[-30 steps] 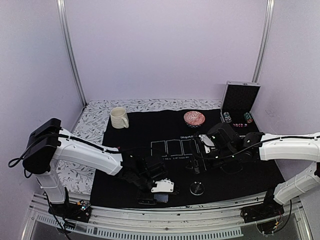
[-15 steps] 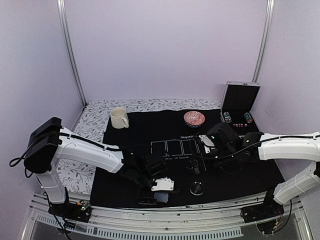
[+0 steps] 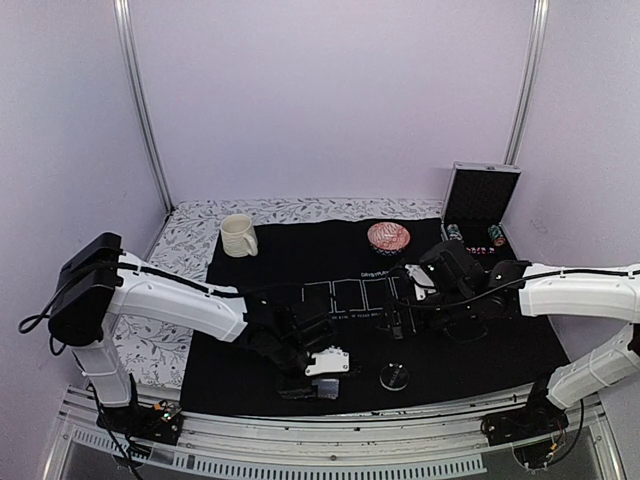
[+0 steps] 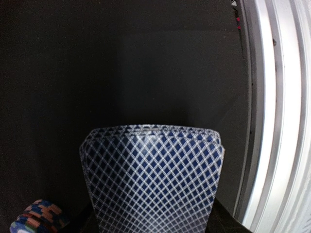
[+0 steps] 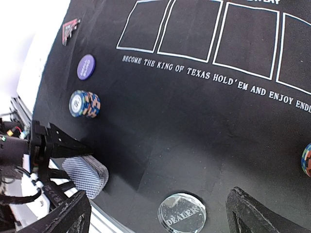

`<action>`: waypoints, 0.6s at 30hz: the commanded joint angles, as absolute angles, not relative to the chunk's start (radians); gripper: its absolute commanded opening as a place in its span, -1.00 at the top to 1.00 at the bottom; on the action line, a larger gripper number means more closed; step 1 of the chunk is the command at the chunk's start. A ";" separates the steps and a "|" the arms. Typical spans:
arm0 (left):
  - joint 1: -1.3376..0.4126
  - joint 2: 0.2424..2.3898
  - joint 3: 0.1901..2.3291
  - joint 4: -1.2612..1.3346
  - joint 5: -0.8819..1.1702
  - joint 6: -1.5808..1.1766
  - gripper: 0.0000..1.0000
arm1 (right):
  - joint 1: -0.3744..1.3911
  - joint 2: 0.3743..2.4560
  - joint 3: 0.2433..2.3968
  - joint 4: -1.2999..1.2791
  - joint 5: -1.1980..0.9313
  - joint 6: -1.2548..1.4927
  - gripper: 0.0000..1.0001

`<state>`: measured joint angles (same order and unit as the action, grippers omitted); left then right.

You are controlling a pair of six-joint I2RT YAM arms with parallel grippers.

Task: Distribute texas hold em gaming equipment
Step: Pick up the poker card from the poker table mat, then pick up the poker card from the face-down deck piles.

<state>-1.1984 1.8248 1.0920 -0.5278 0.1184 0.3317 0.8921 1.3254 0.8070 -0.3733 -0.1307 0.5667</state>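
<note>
My left gripper is shut on a deck of playing cards with a blue diamond-pattern back, held near the mat's front edge. The right wrist view shows the deck between the left gripper's black fingers. My right gripper stands open and empty above the clear "DEALER" disc, which lies flat on the mat. A striped chip stack, a purple disc and a red-edged black triangle lie beyond the deck. The chip stack also shows beside the deck.
The black Texas Hold'em mat has white card boxes printed on it. At the back stand a cream mug, a red patterned bowl and an open metal case with chip stacks. Another chip stack lies at the right.
The left gripper's jaws have narrowed onto the deck and it has shifted slightly back from the front edge. The right gripper has drifted a little to the right and stays open.
</note>
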 commanded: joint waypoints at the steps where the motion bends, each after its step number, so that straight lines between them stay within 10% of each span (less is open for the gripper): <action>1: -1.184 1.778 1.103 -0.519 0.046 0.258 -0.12 | 0.846 1.273 0.773 -0.292 -0.234 0.622 -0.97; 18: -1.184 1.620 1.283 -0.714 -0.107 0.095 -0.13 | 0.819 1.436 0.769 0.152 -0.637 0.637 -0.98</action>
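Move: The left fingers already pinch the poker cards low over the mat; the open right gripper they go to is about 8 cm ahead, 14 right and 9 above. The dealer button sits some 3 cm ahead and 14 right of the left hand, the chip stack 9 ahead and 6 left. From the right hand, the cards lie roughly 8 cm back, 14 left and 9 below. The left lifts the held cards about 12 cm and forward; open right, tilting, nears them 5 cm leftward. ##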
